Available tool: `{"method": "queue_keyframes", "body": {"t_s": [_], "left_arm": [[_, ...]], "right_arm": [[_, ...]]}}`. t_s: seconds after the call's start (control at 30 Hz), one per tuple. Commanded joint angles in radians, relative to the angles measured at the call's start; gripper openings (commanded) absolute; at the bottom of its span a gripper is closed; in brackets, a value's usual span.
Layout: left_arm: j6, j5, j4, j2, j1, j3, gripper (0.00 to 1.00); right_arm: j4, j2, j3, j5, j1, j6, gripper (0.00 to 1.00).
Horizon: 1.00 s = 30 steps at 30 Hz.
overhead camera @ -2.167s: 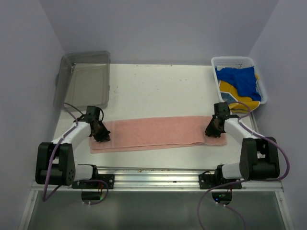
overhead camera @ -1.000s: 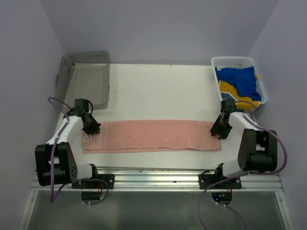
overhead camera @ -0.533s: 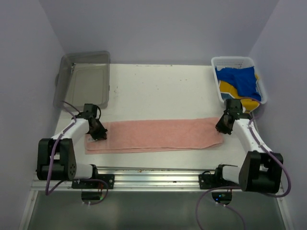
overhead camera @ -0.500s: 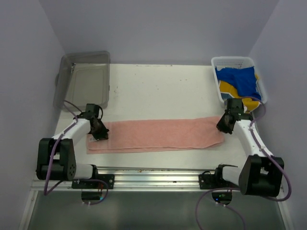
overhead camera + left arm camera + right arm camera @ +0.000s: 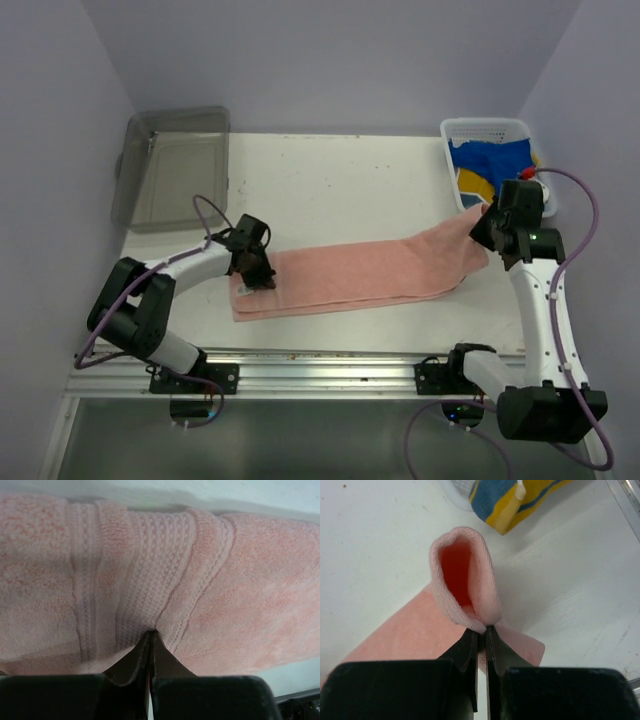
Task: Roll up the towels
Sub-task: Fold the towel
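Observation:
A long salmon pink towel [image 5: 350, 275] lies folded lengthwise across the near part of the table. My left gripper [image 5: 257, 277] is shut on its ribbed left end [image 5: 150, 580], pinching a crease of cloth at the fingertips [image 5: 151, 633]. My right gripper [image 5: 488, 231] is shut on the towel's right end and holds it raised off the table, where it curls into an open loop [image 5: 465, 575] above the jaws [image 5: 482, 628]. The blue towel [image 5: 497, 160] and the yellow towel [image 5: 474, 186] lie bunched in the white basket; a corner of them [image 5: 505, 502] shows in the right wrist view.
The white mesh basket [image 5: 484, 125] stands at the back right, just behind my right gripper. A grey translucent tray [image 5: 175, 165] sits at the back left. A metal rail [image 5: 320, 358] runs along the table's near edge.
Both grippers moved right and the pink towel slid right with them. The right arm rose, lifting the towel's right end off the table. The right gripper shut.

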<state>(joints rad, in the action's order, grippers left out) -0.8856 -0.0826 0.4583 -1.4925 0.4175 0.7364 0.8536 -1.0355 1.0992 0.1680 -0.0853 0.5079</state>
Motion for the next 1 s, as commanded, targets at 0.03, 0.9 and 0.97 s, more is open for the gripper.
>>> {"method": "queue_keyframes", "body": {"t_s": [0.03,0.9,0.97], "left_arm": [[-0.044,-0.011,-0.049,-0.124,0.131,0.084,0.03],[0.188,0.052,0.200,0.107,-0.075,0.060,0.00],[0.182,0.047,0.178,0.088,-0.075,0.040,0.00]], "right_arm": [[0.047,0.011,0.105,-0.049,0.077,0.029,0.00],[-0.149,-0.396,0.292,0.048,0.940,0.230,0.00],[-0.166,-0.452,0.324,0.045,0.979,0.233,0.00]]}}
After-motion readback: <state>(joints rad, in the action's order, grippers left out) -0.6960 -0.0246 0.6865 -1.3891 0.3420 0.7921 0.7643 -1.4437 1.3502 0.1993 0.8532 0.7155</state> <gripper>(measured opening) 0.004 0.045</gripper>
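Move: The towel's left end, with the label, lies roughly 9 cm to the left of the closed left fingers, which are on the cloth, and some 2 cm back. From the right hand, which already holds the raised right end, that left end is about 53 cm left, 3 cm back and 20 cm below. The basket sits about 20 cm ahead of the right hand, 7 cm to its right and 14 cm lower; the grey tray is roughly 27 cm ahead of the left hand and 23 cm left. The towel's raised right end, still pinched, is carried about 31 cm left over the lying part towards the labelled end, the right hand arching a few centimetres up and back down while turning some 45 degrees counter-clockwise. The left hand's shut fingertips push the cloth right about 9 cm, then lift off, loop up and back left, and come down low past the towel's left end. ##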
